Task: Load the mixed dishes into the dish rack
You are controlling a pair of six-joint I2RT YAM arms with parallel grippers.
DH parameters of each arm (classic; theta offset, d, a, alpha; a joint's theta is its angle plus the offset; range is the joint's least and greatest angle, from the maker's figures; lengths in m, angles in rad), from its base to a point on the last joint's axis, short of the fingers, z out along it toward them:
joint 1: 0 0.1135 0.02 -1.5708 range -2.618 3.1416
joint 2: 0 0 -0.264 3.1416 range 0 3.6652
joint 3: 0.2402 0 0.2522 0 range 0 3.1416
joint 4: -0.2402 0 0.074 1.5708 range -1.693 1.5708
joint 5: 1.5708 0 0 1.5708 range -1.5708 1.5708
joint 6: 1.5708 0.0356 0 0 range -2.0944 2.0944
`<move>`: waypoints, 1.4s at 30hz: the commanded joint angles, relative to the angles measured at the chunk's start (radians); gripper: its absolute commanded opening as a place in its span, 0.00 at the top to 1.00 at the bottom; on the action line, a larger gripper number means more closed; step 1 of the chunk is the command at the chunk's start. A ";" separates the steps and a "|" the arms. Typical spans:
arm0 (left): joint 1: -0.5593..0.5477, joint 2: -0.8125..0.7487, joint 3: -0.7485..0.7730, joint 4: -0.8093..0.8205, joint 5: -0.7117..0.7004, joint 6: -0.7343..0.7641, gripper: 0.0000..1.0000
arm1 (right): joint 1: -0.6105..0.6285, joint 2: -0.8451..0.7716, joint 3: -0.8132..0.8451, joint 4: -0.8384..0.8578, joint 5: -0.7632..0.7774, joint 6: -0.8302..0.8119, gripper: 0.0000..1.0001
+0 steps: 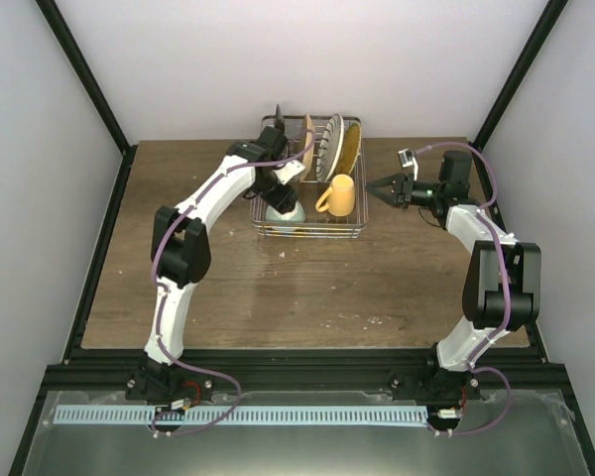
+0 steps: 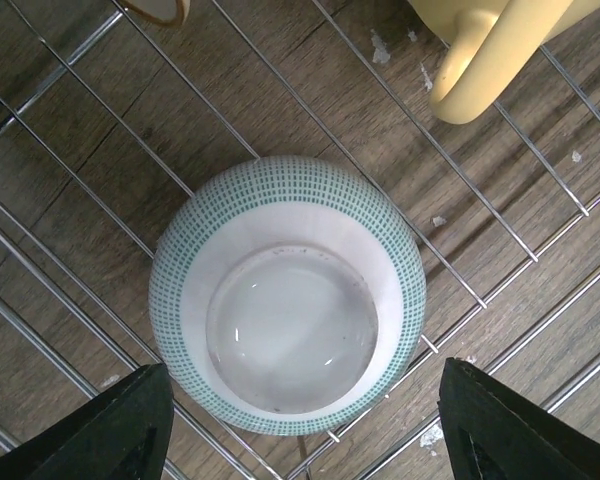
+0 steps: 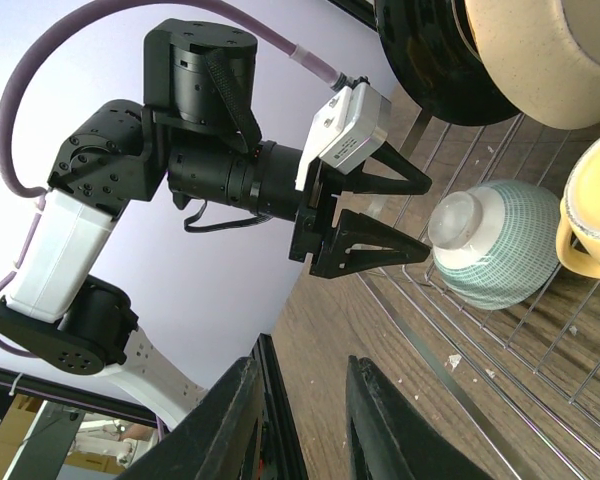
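The dish rack (image 1: 307, 234) stands at the back middle of the table. Four dishes (image 1: 332, 144) stand on edge in its rear slots. A yellow mug (image 1: 339, 195) lies in the right half. The small mint-green bowl (image 2: 287, 300) rests upside down on the grid floor at the front left. My left gripper (image 2: 302, 368) hangs open right above the bowl, a finger on each side, clear of it. My right gripper (image 1: 382, 187) hovers just right of the rack, pointing at it, its fingers (image 3: 380, 420) a little apart with nothing between them.
The rack's upright prongs and wire walls surround the bowl (image 3: 495, 245) and the mug (image 3: 590, 215). The left arm's wrist (image 3: 230, 170) reaches in over the rack's left side. Black frame posts and white walls enclose the wooden table (image 1: 278, 297).
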 commanded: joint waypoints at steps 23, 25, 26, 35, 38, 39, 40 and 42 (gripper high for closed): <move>0.194 -0.869 -0.615 0.768 -0.154 -0.320 0.00 | -0.010 -0.059 0.302 -0.417 0.550 -0.344 0.00; 0.216 -0.920 -0.709 0.818 -0.198 -0.345 0.00 | -0.010 -0.087 0.297 -0.431 0.675 -0.380 0.00; 0.223 -0.943 -0.759 0.843 -0.219 -0.354 0.00 | -0.011 -0.101 0.288 -0.432 0.734 -0.400 0.00; 0.278 -1.117 -1.178 1.162 -0.313 -0.391 0.00 | -0.015 -0.303 -0.028 -0.154 1.083 -0.402 0.00; 0.336 -1.135 -1.270 1.208 -0.254 -0.449 0.00 | -0.021 -0.339 -0.121 -0.078 1.123 -0.378 0.00; 0.365 -1.131 -1.284 1.204 -0.224 -0.478 0.00 | -0.023 -0.341 -0.138 -0.069 1.137 -0.367 0.00; 0.386 -1.125 -1.294 1.199 -0.210 -0.500 0.00 | -0.026 -0.339 -0.154 -0.059 1.151 -0.356 0.00; 0.410 -1.106 -1.303 1.186 -0.195 -0.515 0.00 | -0.032 -0.336 -0.183 -0.043 1.182 -0.343 0.00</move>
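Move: The bowl stands upside down in the rack, already let go. Its foot is between the left hand's parted fingertips, and its middle is about 5 cm below that hand, 1 cm ahead and 1 cm right. The mug lies some 14 cm to the left hand's right and 5 cm ahead. The peach plate stands about 13 cm ahead and 5 cm right, the dark plate 13 cm ahead and 2 cm left. From the right hand, the bowl is roughly 20 cm left, 4 cm ahead and 17 cm below. Straight up off the inverted bowl's foot, the left hand climbs some 32 cm, spreading its fingers fully, then swings left clear of the rack and sinks about halfway, its fingers tipping from down to forward. The right hand draws about 12 cm right, away from the mug, bulging forward first, opening wide and turning clockwise from pointing left to pointing forward. ##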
